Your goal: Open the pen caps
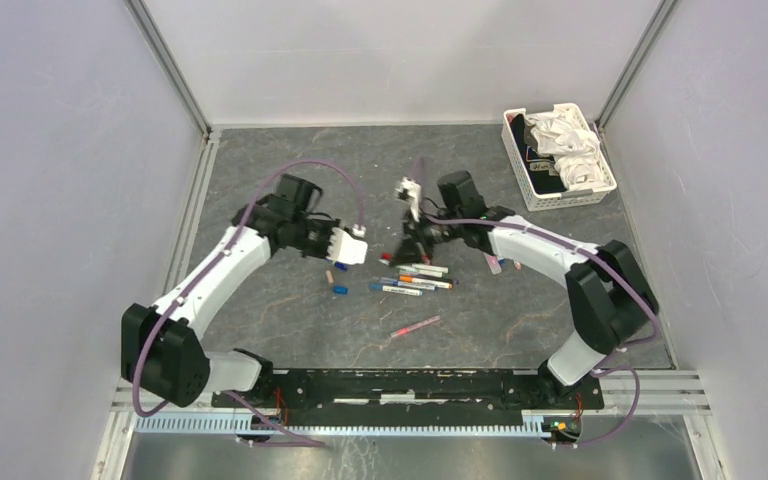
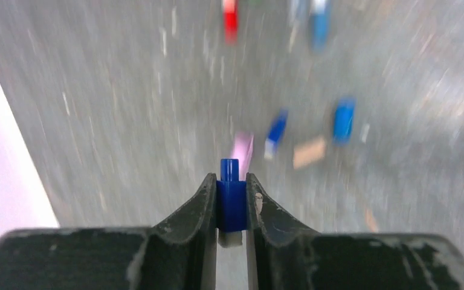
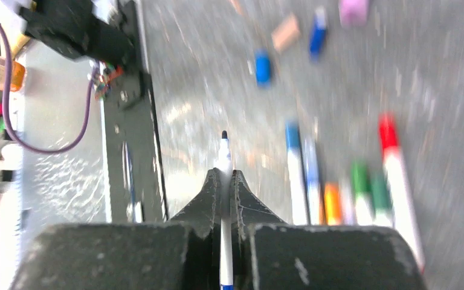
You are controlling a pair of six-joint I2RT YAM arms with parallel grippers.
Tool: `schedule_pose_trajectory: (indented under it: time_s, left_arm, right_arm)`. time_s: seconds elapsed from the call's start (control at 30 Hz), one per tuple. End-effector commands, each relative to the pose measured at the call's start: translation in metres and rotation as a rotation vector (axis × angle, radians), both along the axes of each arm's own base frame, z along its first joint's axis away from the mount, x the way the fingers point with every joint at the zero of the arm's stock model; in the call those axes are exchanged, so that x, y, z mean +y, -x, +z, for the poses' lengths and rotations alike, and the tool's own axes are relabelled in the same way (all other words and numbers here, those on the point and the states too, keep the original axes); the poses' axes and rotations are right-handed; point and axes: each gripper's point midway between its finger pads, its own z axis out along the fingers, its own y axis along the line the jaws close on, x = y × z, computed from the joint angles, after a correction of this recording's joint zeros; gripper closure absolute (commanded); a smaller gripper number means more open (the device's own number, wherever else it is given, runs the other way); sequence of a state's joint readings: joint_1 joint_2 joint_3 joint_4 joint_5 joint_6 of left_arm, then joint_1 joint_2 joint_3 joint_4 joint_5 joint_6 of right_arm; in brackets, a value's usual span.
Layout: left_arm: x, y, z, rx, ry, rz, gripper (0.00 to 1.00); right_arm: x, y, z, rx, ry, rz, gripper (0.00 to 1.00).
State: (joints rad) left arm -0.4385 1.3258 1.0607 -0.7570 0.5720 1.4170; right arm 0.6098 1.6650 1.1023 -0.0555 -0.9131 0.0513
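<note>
My left gripper [image 1: 348,246] [image 2: 232,181] is shut on a blue pen cap [image 2: 232,199] and holds it above the table. My right gripper [image 1: 409,240] [image 3: 224,176] is shut on a slim white pen barrel [image 3: 223,158] whose dark tip is bare. Loose caps lie on the mat between the arms: a blue one [image 1: 340,290], a peach one [image 1: 328,275] and a pink one [image 2: 241,151]. The right wrist view shows them too: blue [image 3: 263,65], peach [image 3: 286,33], pink [image 3: 353,11]. Several capped pens [image 1: 412,280] lie in a row under the right gripper, with red [image 3: 388,134], green [image 3: 360,176] and orange [image 3: 332,202] caps.
A white slotted basket [image 1: 571,198] holding crumpled white cloth stands at the back right. A pink pen [image 1: 415,326] lies alone nearer the front. Another pen [image 1: 493,263] lies under the right forearm. Walls close in the left, right and back of the dark mat [image 1: 260,320].
</note>
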Motion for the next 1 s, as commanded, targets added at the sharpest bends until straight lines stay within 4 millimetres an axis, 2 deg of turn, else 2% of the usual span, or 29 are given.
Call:
schedule_pose_trajectory:
  time_s: [0.0,0.1,0.17,0.27,0.37,0.47,0.53,0.77,0.87,0.97]
  left_arm:
    - [0.131,-0.025,-0.007,-0.076,-0.393,0.274,0.98]
    - [0.147,-0.028,0.004,-0.078,-0.392,0.287,0.98]
    - [0.142,-0.024,0.009,-0.063,-0.357,0.275,0.98]
    - [0.121,-0.016,0.017,-0.04,-0.256,0.244,0.98]
    - [0.097,0.0,0.007,0.042,-0.173,0.252,0.98]
    - [0.083,0.005,-0.019,0.104,-0.165,0.28,0.98]
    - [0.076,0.003,-0.029,0.142,-0.157,0.313,0.98]
    - [0.031,-0.011,-0.056,0.217,-0.169,0.333,0.98]
    - [0.022,-0.014,-0.065,0.236,-0.176,0.336,0.96]
    - [0.024,-0.014,-0.079,0.248,-0.205,0.343,0.89]
  right_arm:
    - [-0.077,0.043,-0.064,0.311,0.242,-0.119,1.0]
    - [-0.078,0.046,-0.058,0.31,0.22,-0.126,1.0]
    - [-0.07,0.041,-0.049,0.31,0.177,-0.13,1.0]
    - [-0.066,0.015,-0.038,0.252,0.196,-0.185,1.0]
    - [-0.078,-0.022,-0.029,0.165,0.234,-0.332,1.0]
    - [-0.118,-0.068,-0.036,0.062,0.376,-0.602,1.0]
    - [-0.142,-0.082,-0.043,0.007,0.452,-0.732,1.0]
    - [-0.202,-0.092,-0.065,-0.11,0.602,-0.974,1.0]
    - [-0.214,-0.094,-0.076,-0.108,0.649,-1.007,1.0]
    - [-0.222,-0.099,-0.085,-0.115,0.692,-1.031,1.0]
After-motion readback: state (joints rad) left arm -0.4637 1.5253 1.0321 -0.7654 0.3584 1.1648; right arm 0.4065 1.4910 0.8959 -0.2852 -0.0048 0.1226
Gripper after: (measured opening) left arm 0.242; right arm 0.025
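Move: The left hand, holding a dark blue cap, is some 15 cm above the loose caps: the loose dark blue cap almost straight below and about 1 cm back, the pink cap 4 cm ahead and 2 cm left, the light blue cap 5 cm back. The right hand holds the bare pen; from it the pink highlighter lies about 22 cm right, 3 cm ahead and 15 cm down, the red marker about 5 cm ahead and 3 cm right. Springing apart after the uncapping, the left hand flicks about 14 cm left, then swings 11 cm back right and sinks 8 cm towards the loose caps, tipping more downward. The right hand jerks right, down and back, then sweeps forward and right to near the pink highlighter, turning clockwise some 50 degrees with its fingers tipping down. Both keep their grip on cap and pen. ##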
